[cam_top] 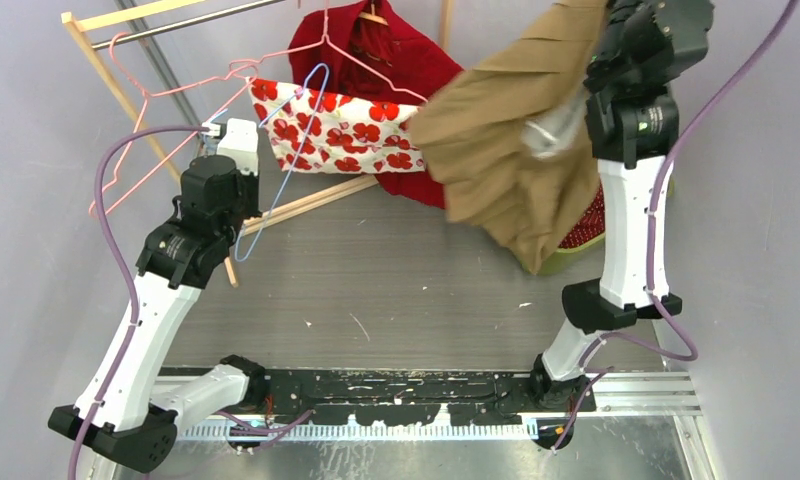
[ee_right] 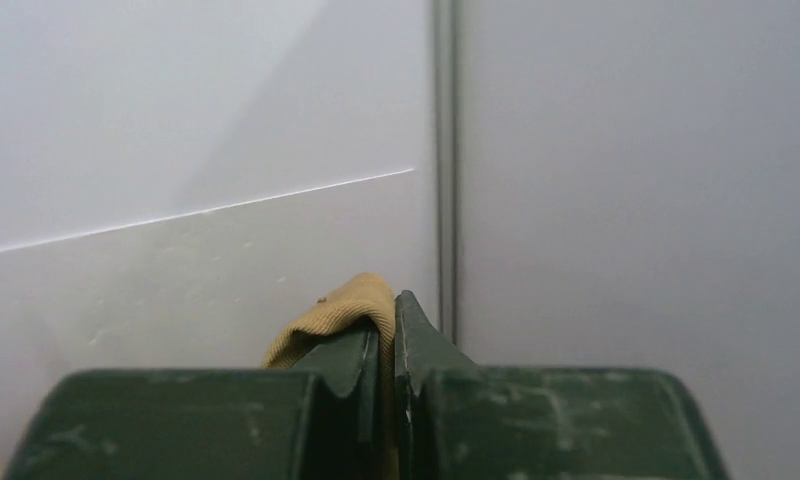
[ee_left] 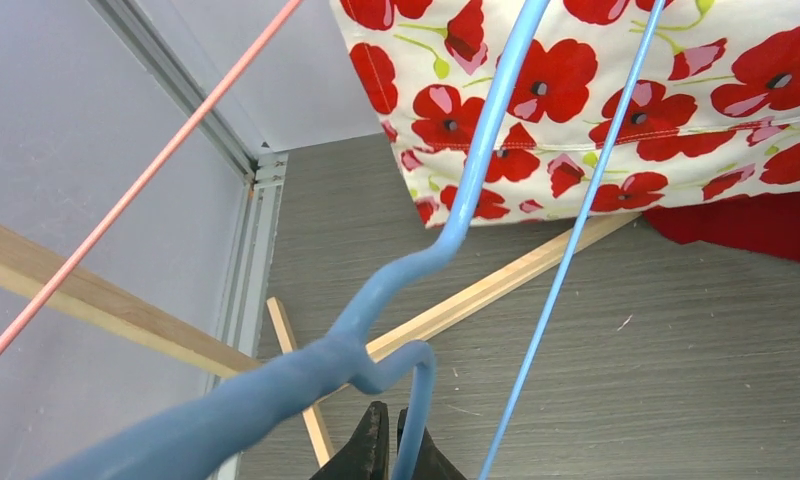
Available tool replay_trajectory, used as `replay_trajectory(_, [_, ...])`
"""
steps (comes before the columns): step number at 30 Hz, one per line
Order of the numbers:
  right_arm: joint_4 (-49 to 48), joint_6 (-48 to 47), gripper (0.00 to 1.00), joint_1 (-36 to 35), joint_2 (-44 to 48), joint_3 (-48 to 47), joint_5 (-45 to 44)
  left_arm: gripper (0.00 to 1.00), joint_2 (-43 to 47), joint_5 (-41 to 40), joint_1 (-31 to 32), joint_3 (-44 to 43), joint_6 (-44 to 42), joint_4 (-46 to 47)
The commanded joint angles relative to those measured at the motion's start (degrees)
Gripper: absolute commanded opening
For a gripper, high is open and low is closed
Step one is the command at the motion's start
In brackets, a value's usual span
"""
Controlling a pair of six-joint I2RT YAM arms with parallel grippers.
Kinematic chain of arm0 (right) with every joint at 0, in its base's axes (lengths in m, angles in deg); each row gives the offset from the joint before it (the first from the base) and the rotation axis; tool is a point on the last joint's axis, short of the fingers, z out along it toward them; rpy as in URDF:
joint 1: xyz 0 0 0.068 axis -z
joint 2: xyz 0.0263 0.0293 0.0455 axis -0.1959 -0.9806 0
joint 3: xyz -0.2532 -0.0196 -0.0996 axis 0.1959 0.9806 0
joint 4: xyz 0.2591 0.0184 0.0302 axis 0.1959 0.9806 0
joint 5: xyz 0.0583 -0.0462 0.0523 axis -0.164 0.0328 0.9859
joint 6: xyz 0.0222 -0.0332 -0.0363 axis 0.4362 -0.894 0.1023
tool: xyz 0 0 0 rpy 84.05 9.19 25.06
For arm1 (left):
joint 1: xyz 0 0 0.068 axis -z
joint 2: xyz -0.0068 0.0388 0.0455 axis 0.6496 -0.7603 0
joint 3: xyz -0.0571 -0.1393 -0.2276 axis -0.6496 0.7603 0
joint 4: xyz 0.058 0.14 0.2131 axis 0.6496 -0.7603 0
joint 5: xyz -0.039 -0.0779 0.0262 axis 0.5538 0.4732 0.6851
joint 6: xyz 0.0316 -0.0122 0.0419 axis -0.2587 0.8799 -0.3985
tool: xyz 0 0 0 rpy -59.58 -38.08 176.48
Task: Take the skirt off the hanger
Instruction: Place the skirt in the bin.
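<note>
The skirt [cam_top: 506,150] is tan corduroy and hangs bunched in the air at the upper right of the top view. My right gripper [ee_right: 386,330] is shut on a fold of the skirt [ee_right: 336,315], raised high against the white wall. The hanger [cam_top: 294,150] is thin blue wire and stands to the left, in front of the floral cloth, with no tan fabric on it. My left gripper [ee_left: 394,440] is shut on the hanger [ee_left: 476,180] wire just below its twisted neck. The skirt's left edge overlaps the floral cloth's right end in the top view.
A floral red-and-white cloth [cam_top: 336,125] hangs on a pink wire hanger [cam_top: 176,90] from the wooden rack [cam_top: 106,70]. A red garment [cam_top: 396,50] hangs behind it. A wooden rack bar [cam_top: 306,200] lies slanted on the grey table [cam_top: 396,290]. Walls close in on both sides.
</note>
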Motion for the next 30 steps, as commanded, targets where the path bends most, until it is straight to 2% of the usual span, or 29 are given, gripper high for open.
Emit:
replay_trajectory(1, [-4.7, 10.9, 0.01, 8.6, -4.1, -6.0, 4.6, 0.00, -0.2, -0.6, -0.3, -2.4, -1.3, 0.4])
replay_trajectory(8, [-4.8, 25.8, 0.01, 20.8, -11.8, -12.2, 10.4, 0.00, -1.4, -2.2, -0.3, -3.5, -2.0, 0.3])
replay_trajectory(11, [-2.4, 31.5, 0.01, 23.6, -13.6, -10.6, 13.3, 0.00, -2.1, -3.4, -0.3, -3.8, -1.9, 0.7])
replay_trajectory(14, [-0.8, 34.8, 0.01, 23.7, -12.2, -1.9, 15.8, 0.00, -3.3, -4.0, -0.3, -4.5, -2.2, 0.7])
replay_trajectory(20, [-2.8, 40.4, 0.01, 21.6, -0.6, 19.3, 19.0, 0.00, -5.7, -4.4, -0.3, -5.6, -3.7, 0.6])
replay_trajectory(25, [-5.2, 38.4, 0.01, 17.9, 11.1, 30.7, 14.2, 0.00, -6.5, -3.7, -0.3, -5.3, -4.5, 0.9])
replay_trajectory(30, [-3.2, 44.7, 0.01, 17.5, 23.2, 44.0, 8.3, 0.00, -5.7, -0.7, -0.3, -3.1, -4.3, 2.1])
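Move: The green bin that the right hand is bringing the brown skirt to lies far below it, roughly 59 cm down, about 6 cm ahead and 9 cm to its right. The red dotted skirt lies inside, some 5 cm ahead and 6 cm right of the hand, 61 cm below. On the rack, the floral cloth hangs some 42 cm to the hand's left, 2 cm ahead and 30 cm lower. From the left hand, the bin is about 66 cm right, 12 cm ahead and 27 cm below. Keeping its pinch on the brown skirt, the right hand swings right and forward over the bin, about 15 cm forward, then plunges some 24 cm towards it while drifting back left, ending with a pull back of about 7 cm and a slight rise; the wrist rolls left side up and the raised fingers tip down. The left hand still grips the blue hanger and eases a couple of centimetres forward. ##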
